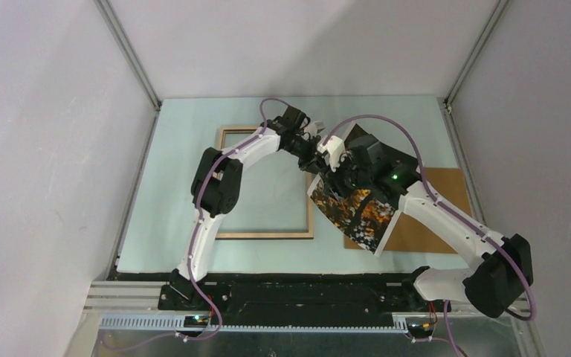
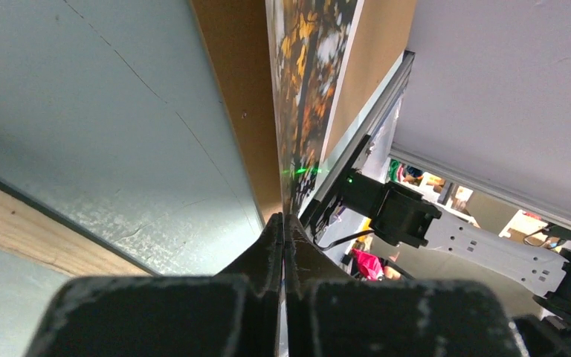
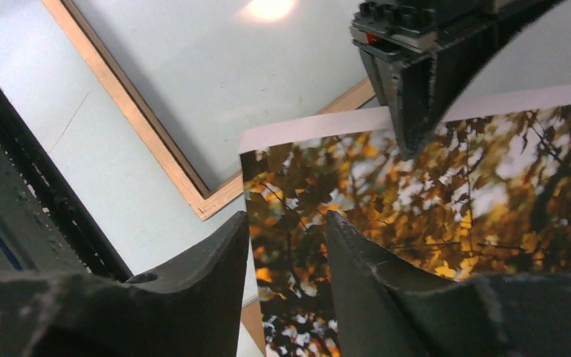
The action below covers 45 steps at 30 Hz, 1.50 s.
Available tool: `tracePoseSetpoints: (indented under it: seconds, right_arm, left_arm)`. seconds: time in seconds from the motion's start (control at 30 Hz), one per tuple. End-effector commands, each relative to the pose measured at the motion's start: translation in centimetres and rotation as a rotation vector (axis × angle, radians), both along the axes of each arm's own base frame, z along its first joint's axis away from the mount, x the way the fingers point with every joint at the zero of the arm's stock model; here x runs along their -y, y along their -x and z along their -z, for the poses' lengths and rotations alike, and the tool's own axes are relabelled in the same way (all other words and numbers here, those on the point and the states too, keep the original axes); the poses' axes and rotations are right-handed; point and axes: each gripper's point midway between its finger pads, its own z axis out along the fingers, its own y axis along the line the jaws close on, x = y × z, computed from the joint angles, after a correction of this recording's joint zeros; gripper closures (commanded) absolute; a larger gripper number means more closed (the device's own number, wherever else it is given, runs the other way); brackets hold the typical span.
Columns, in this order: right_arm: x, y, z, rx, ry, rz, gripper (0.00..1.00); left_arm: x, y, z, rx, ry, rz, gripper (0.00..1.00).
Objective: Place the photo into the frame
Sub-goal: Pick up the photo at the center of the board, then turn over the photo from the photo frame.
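Observation:
The photo [image 1: 360,212], dark trees with orange leaves, hangs tilted above the table just right of the frame [image 1: 264,235]. The frame lies flat with its light wood side up. My left gripper [image 1: 318,155] is shut on the photo's upper white border; in the left wrist view its jaws [image 2: 284,220] pinch the sheet [image 2: 305,89] edge-on. My right gripper [image 1: 337,180] stands open at the photo's left edge. In the right wrist view its fingers [image 3: 286,223] are apart over the print [image 3: 431,201], with the left gripper [image 3: 415,89] on the border above and the frame's corner [image 3: 193,195] to the left.
A plain brown backing board [image 1: 435,216] lies on the pale green mat [image 1: 193,149] under and to the right of the photo. It shows beside the sheet in the left wrist view [image 2: 242,104]. White walls and metal rails [image 1: 130,56] close in the table.

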Motion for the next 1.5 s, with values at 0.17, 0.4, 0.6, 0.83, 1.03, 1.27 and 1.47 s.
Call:
tracePoseSetpoints:
  seconds: [0.17,0.4,0.6,0.83,1.03,1.27,1.47]
  right_arm:
    - [4.1,-4.3,-8.2,0.082,-0.231,0.252,0.42]
    - [6.5,-7.1,-13.2,0.072,-0.394,0.393,0.40]
    - [6.2,-8.2,-17.0,0.068,-0.494,0.406,0.39]
    - [4.9,-9.3,-17.9,-0.037,-0.603,0.357,0.39]
    - [4.9,-10.4,-16.6,-0.204,-0.702,0.360,0.37]
    - [5.3,-10.9,-13.2,-0.321,-0.749,0.416,0.24]
    - [5.9,-11.4,-10.3,-0.404,-0.793,0.490,0.20]
  left_arm:
    - [-3.6,-0.8,-12.1,0.411,-0.003,-0.014,1.00]
    - [-9.2,-0.2,-19.1,0.756,-0.181,-0.068,1.00]
    - [-15.3,-0.1,-23.7,0.992,-0.408,-0.135,1.00]
    - [-20.8,-0.5,-25.7,1.195,-0.764,-0.164,1.00]
    - [-19.1,-0.3,-22.1,1.209,-0.908,-0.022,1.00]
    - [-14.4,1.3,-16.6,1.101,-0.851,0.099,1.00]
    - [-10.4,3.9,-12.5,0.996,-0.761,0.197,1.00]
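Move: The left hand already pinches the middle of the photo's left edge; the wooden frame's middle lies about 17 cm to its left, 3 cm back and 9 cm below. The bare board is centred some 25 cm to its right and 11 cm back. From the right hand the photo's middle is about 8 cm right, level fore-and-aft and 8 cm lower; the frame's middle is 18 cm left and 5 cm ahead. Keeping its pinch, the left hand whips the photo up about 25 cm and 18 cm left over the frame, wrist turning some 75 degrees until the fingers point down and forward, then sinks and eases back right. The right hand, already parting its fingers, opens wider and withdraws forward, right and up, rolling, then dips again. ##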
